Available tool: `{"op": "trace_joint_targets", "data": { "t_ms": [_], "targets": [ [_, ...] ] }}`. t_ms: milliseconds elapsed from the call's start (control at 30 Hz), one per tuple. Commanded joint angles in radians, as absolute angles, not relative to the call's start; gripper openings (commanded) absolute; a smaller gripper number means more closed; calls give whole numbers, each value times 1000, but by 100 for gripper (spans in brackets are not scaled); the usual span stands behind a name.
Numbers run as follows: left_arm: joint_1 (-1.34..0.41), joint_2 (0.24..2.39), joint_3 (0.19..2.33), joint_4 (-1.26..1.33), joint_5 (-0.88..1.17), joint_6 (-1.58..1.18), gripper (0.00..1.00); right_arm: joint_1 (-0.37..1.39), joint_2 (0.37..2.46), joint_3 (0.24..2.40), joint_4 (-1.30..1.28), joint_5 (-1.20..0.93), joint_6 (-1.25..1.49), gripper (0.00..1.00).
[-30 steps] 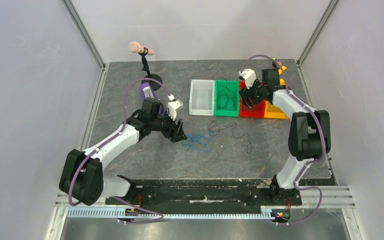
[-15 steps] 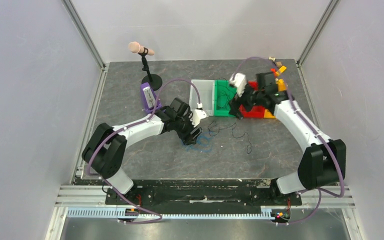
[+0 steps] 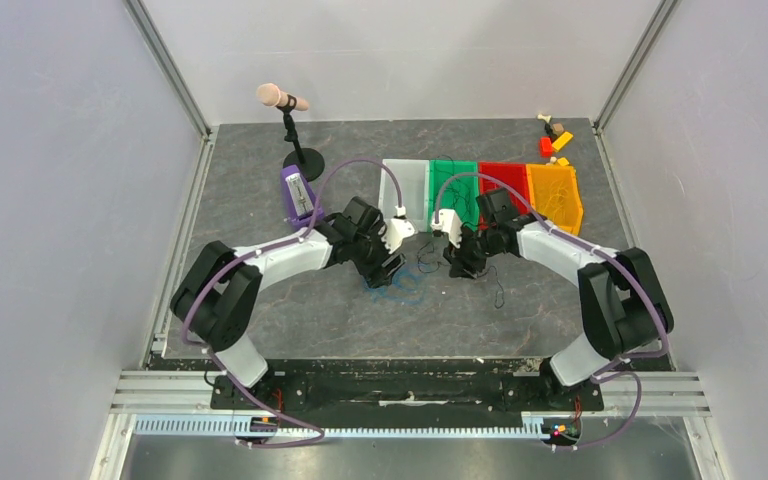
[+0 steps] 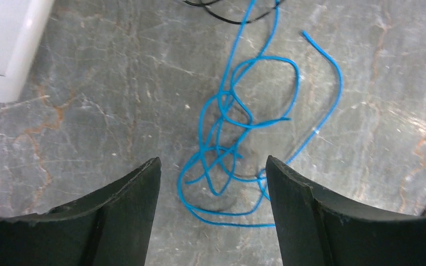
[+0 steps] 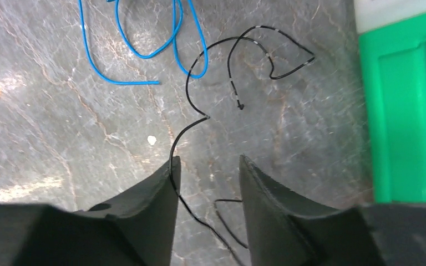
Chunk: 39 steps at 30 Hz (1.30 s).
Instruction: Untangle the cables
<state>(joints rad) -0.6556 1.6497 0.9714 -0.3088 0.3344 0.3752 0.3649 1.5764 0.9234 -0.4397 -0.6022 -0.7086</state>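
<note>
A tangled blue cable [image 4: 238, 127] lies on the grey table [image 3: 290, 300], seen from above [image 3: 400, 285] near the middle. My left gripper [image 4: 212, 166] hangs just over its near loops, open, with the fingers [image 4: 138, 205] either side of the tangle and nothing gripped. A thin black cable [image 5: 188, 83] snakes beside the blue cable [image 5: 144, 56] and runs down between my right gripper's [image 5: 206, 160] jaws, along the left finger [image 5: 155, 205]. Those jaws stand apart, not pinching it. From above, the right gripper [image 3: 463, 268] sits right of the left gripper [image 3: 392, 270], and the black cable [image 3: 497, 290] trails right.
White [image 3: 405, 190], green [image 3: 455, 185], red [image 3: 505, 178] and orange [image 3: 555, 190] bins stand in a row behind the grippers. The green bin [image 5: 405, 111] holds black wire. A microphone stand [image 3: 282, 98] and a purple object [image 3: 297, 195] are at the back left, small blocks [image 3: 552, 135] at the back right.
My right arm swung from over the red bin down and left to the black cable. My left arm moved right over the blue tangle and is still moving.
</note>
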Motion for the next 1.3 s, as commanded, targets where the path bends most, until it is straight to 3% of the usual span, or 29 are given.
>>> {"op": "trace_joint_targets", "data": {
  "t_ms": [0, 167, 400, 467, 767, 1267],
  "targets": [
    [-674, 1713, 1047, -310, 213, 442, 76, 368, 1515, 916, -377, -609, -686, 37],
    [-674, 1776, 1089, -376, 149, 456, 63, 367, 1377, 925, -398, -660, -592, 1],
    [-602, 1763, 1067, -432, 124, 452, 12, 289, 1177, 1026, -515, -738, -451, 0],
    [-570, 1740, 1047, -451, 131, 469, 2, 213, 1126, 1078, -532, -764, -401, 0],
    [-510, 1664, 904, -479, 129, 541, 2, -55, 1054, 1255, -572, -799, -374, 0],
    [-433, 1614, 833, -509, 131, 618, 2, -407, 1159, 1402, -482, -1014, -243, 0]
  ]
}}
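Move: The left gripper stands open over the blue cable, whose tangle lies around 2 cm to its right, level with it and some 3 cm below. The white bin is about 20 cm ahead of this gripper and 3 cm right. The half-closed right gripper has the black cable roughly 1 cm ahead, neither left nor right, about 2 cm below; from it the blue cable lies 12 cm left and 3 cm back, the green bin 17 cm straight ahead. Finish shutting the right gripper on the black cable and lift it nearly 30 cm, soon swinging right about 17 cm and a little forward, wrist tilting up and turning clockwise. Meanwhile ease the left gripper forward and down, close it fully on the blue cable, then drag that cable left along the table, away from the black one. ##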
